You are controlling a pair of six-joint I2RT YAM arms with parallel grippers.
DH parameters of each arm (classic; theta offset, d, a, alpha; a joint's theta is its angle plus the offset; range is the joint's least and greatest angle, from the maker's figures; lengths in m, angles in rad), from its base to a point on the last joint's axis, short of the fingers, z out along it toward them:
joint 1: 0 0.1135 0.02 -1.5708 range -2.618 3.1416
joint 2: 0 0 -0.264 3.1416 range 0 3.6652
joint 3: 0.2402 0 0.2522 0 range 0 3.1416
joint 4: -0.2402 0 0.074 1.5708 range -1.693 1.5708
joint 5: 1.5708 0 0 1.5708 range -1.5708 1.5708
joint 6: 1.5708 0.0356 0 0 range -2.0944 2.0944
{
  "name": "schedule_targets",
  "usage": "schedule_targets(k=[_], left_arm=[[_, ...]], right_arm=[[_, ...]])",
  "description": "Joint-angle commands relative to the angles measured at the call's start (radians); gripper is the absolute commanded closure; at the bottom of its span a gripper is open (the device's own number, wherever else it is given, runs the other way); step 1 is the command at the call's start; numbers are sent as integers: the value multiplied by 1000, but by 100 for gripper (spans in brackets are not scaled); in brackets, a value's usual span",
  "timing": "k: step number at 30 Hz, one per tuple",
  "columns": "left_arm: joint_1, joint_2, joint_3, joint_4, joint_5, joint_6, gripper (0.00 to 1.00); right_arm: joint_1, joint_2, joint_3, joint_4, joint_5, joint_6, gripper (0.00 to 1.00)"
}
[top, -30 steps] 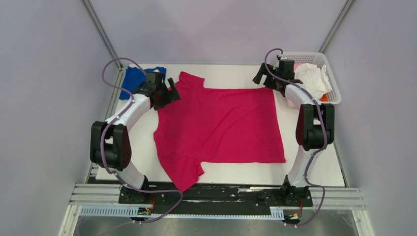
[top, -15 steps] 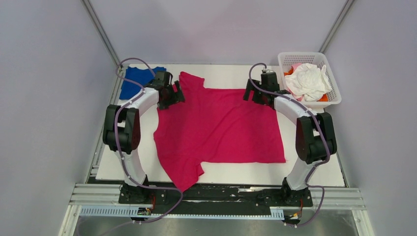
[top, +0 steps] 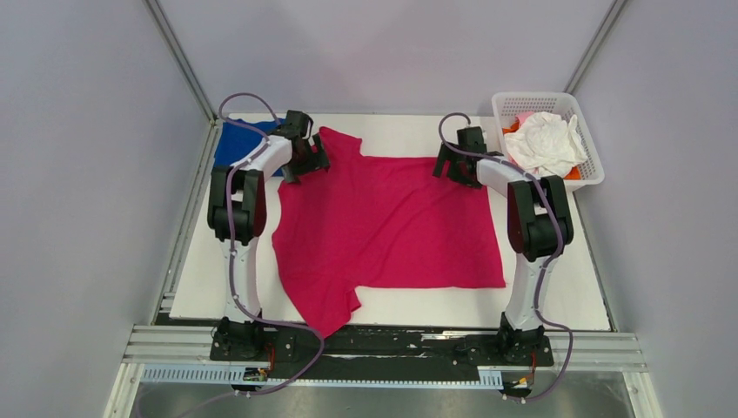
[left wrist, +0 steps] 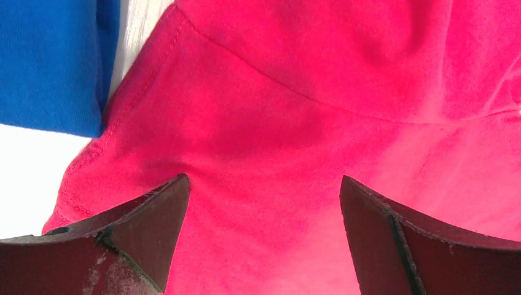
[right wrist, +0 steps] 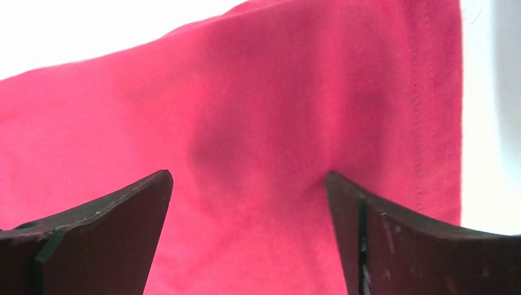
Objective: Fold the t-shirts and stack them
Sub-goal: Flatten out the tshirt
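A magenta-pink t-shirt (top: 387, 222) lies spread flat across the white table, sleeves to the left. My left gripper (top: 311, 165) hangs open over its far left part by the upper sleeve; in the left wrist view the cloth (left wrist: 295, 123) fills the gap between the spread fingers (left wrist: 147, 227). My right gripper (top: 454, 168) stands open over the shirt's far right corner, with the hem (right wrist: 439, 110) just right of its fingers (right wrist: 362, 227). A royal blue t-shirt (top: 233, 139) lies folded at the far left corner (left wrist: 49, 61). Nothing is gripped.
A white lattice basket (top: 590, 174) at the far right corner holds white (top: 546, 141), pale pink and orange cloth. Bare white table (top: 540, 300) shows along the right and near edges. Grey walls close in both sides.
Both arms have come down over the pink shirt's far edge. The shirt lies as before.
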Motion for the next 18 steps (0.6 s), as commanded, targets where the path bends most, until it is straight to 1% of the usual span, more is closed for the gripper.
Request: schedule_targets(k=[1, 10, 13, 18], left_arm=[[19, 107, 131, -101, -6, -10, 0], [48, 292, 386, -256, 28, -14, 0], [52, 335, 482, -281, 33, -13, 0], [55, 372, 550, -286, 53, -8, 0]], right_arm=[[-30, 58, 67, -14, -9, 21, 0], [-67, 161, 201, -37, -28, 12, 0], [-83, 198, 259, -40, -41, 7, 0], [-101, 229, 331, -53, -48, 6, 0]])
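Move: Both open hands already rest low on the pink t-shirt; its middle is about 2 cm below my left hand, some 19 cm back and 28 cm to the right. The shirt's bunched far sleeve is about 9 cm ahead and 11 cm right of that hand, the folded blue shirt 7 cm ahead and 19 cm left. From my right hand, the t-shirt's middle is 19 cm back and 19 cm left; the basket is 12 cm ahead and 30 cm right. With fingers wide open and tips still on the cloth, I push the pink t-shirt forward with both hands together, staying level along the table. My left hand slides about 5 cm ahead, alongside the blue shirt; my right goes some 7 cm ahead, drifting towards its right, the basket's side. ##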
